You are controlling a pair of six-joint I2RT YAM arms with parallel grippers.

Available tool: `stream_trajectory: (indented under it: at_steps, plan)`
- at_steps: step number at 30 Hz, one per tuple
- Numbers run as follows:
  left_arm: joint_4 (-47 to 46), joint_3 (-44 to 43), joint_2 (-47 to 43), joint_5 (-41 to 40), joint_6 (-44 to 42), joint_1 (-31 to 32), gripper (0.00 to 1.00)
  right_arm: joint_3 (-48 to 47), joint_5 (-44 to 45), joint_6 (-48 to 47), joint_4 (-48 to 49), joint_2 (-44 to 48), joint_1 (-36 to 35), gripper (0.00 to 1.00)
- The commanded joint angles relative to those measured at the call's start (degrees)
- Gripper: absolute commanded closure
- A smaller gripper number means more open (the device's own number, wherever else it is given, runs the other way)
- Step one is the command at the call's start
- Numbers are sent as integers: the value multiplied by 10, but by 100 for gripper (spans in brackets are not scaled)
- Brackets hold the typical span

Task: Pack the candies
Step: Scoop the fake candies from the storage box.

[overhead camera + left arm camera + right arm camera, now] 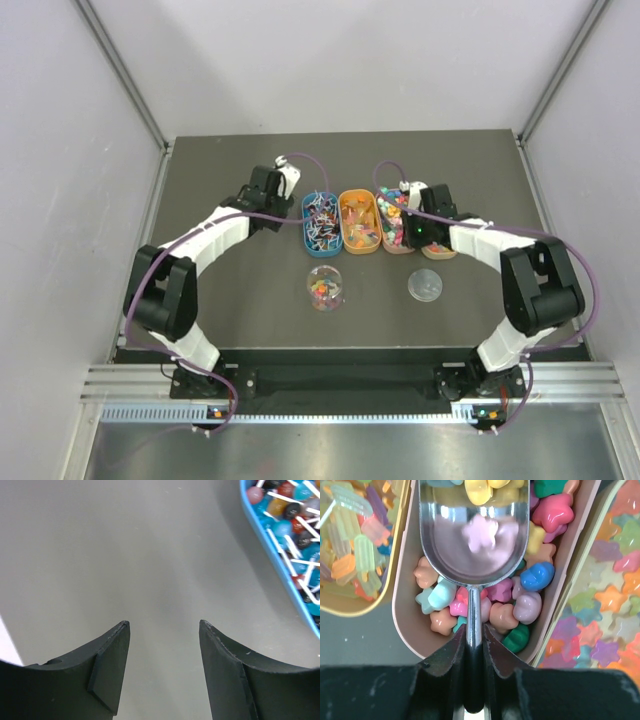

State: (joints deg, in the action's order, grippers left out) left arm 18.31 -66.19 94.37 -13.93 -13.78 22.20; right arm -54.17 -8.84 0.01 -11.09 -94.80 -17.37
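The candies fill several oval trays in a row (358, 222). In the right wrist view, glossy star-shaped candies (535, 575) lie in a pink tray (402, 615). My right gripper (474, 630) is shut on the thin handle of a metal scoop (474, 545), whose bowl rests in that tray with yellow candies (480, 490) at its far lip. From above, the right gripper (410, 218) sits over the pink tray (393, 240). My left gripper (165, 625) is open over bare table, left of the blue tray (280, 560). From above, this left gripper (272, 200) is beside the blue tray (306, 235).
A clear round jar (325, 287) holding some mixed candies stands in front of the trays, its lid (425, 285) lying to the right. A yellow tray of ice-lolly shapes (355, 545) and a tray of translucent stars (610, 595) flank the pink one. Walls enclose the table.
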Motion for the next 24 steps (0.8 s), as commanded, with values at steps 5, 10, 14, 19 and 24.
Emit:
stream_trajectory:
  at_steps: [5,10,14,19,24]
  plan:
    - [-6,-34,-26,-21,-45,-22,37,70,-4,-5,34,95,-7,100]
    - [-16,-28,-22,-28,-47,-43,37,94,-6,-5,49,146,-7,100]
    - [-18,-24,-22,-29,-49,-55,37,113,-10,-4,67,176,-7,100]
    - [-27,-22,-20,-31,-57,-64,37,124,-21,-7,78,215,-8,100]
    - [-27,-25,-23,-35,-50,-67,37,149,-76,-52,75,312,-14,100]
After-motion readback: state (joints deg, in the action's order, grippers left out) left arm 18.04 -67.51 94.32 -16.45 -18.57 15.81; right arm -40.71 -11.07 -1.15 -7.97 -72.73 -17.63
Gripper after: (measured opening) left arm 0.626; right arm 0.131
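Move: The clear round storage box, where the scooped candies are headed, stands about 20 cm to the right hand's left and 11 cm back from it, a little lower. The pink box that the scoop sits in is centred some 6 cm ahead and 3 cm left, the orange box 5 cm ahead and 12 cm left, the clear lid 10 cm back and 4 cm right. From the left hand, the storage box is about 10 cm right and 16 cm back, and the blue box 9 cm right, level. The loaded scoop, still gripped by its handle in the right hand, is first drawn level back through the pink box towards its near end, then raised about 5 cm, back some 4.5 cm in all, its front tipping up about 10 degrees. Meanwhile the left hand, fingers still open, slides about 5 cm left, away from the blue box, and slightly forward. ##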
